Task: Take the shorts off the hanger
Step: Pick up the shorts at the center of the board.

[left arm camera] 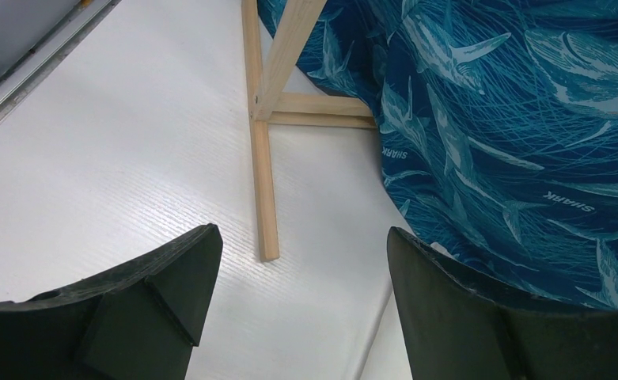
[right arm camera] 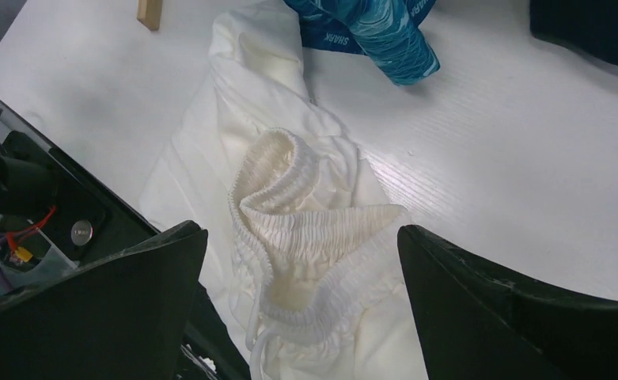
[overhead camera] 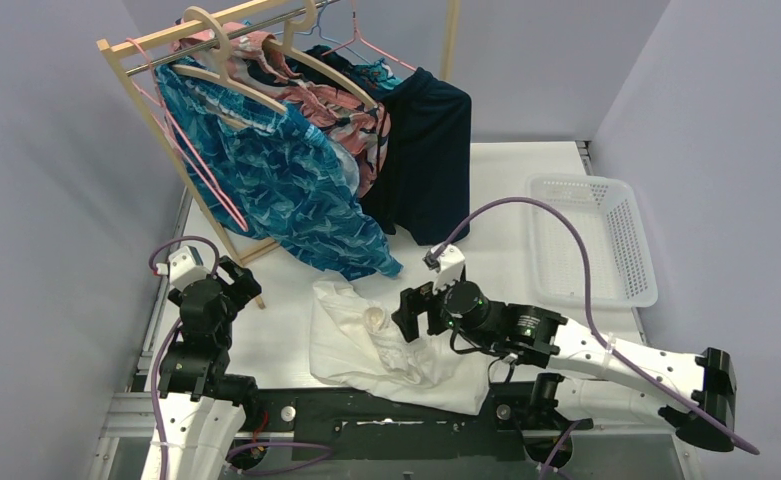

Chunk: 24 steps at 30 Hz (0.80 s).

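Note:
Three shorts hang from hangers on the wooden rack (overhead camera: 131, 48): a teal shark-print pair (overhead camera: 286, 190) in front, a pink-and-navy floral pair (overhead camera: 356, 125) behind it, and a dark navy pair (overhead camera: 431, 160) furthest right. White shorts (overhead camera: 366, 350) lie crumpled on the table by the near edge. My right gripper (overhead camera: 416, 312) hovers above them, open, its jaws still well above the bunched waistband (right arm camera: 313, 229) without touching it. My left gripper (overhead camera: 228, 282) stands open and empty near the rack's foot (left arm camera: 264, 198), with the shark-print hem (left arm camera: 511, 119) to its right.
A white plastic basket (overhead camera: 606, 240) sits at the right side of the table. A pink wire hanger (overhead camera: 196, 160) dangles at the rack's left end. The rack's wooden base bars (left arm camera: 321, 111) rest on the table in front of my left gripper.

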{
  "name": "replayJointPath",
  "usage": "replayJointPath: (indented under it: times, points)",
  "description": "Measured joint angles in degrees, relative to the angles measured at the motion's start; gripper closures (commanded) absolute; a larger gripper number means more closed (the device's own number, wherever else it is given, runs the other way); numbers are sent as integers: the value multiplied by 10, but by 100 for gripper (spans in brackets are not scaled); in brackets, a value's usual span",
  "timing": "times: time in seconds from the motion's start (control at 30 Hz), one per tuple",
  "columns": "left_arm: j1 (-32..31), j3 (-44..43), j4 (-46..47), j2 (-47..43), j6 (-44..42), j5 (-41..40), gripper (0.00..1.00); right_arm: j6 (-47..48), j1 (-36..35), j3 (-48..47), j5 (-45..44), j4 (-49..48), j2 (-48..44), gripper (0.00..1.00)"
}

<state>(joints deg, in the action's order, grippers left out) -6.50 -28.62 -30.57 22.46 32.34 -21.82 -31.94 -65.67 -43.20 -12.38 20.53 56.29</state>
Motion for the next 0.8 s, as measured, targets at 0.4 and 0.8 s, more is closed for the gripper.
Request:
replayJointPath:
  times: [0.4, 0.8]
  points:
    - [0, 0, 0, 0, 0, 0, 24, -30, 19, 1, 94, -3, 101, 2]
    - [0, 3, 4, 0, 0, 3, 24, -75, 13, -58, 10, 51, 341, 2]
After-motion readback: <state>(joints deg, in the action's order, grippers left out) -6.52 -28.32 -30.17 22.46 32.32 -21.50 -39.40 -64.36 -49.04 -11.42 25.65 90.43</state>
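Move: The right hand, already open, hangs about 15 cm above the white shorts, its gathered waistband practically straight below, 0 cm ahead and 1 cm to the right. The blue shorts' hem hangs some 17 cm ahead of and 2 cm left of this hand, about 11 cm lower; the navy shorts' hem is roughly 23 cm ahead and 8 cm right, some 10 cm lower. From the left hand, the white shorts lie about 34 cm right, 8 cm back and 15 cm down. Lower the open right gripper about 15 cm, nearly straight down onto the bunched waistband of the white shorts, letting it bow a couple of centimetres back and left on the way before returning. Swing the fingers some 30 degrees steeper so they point mostly down, and keep them wide open astride the waistband. ##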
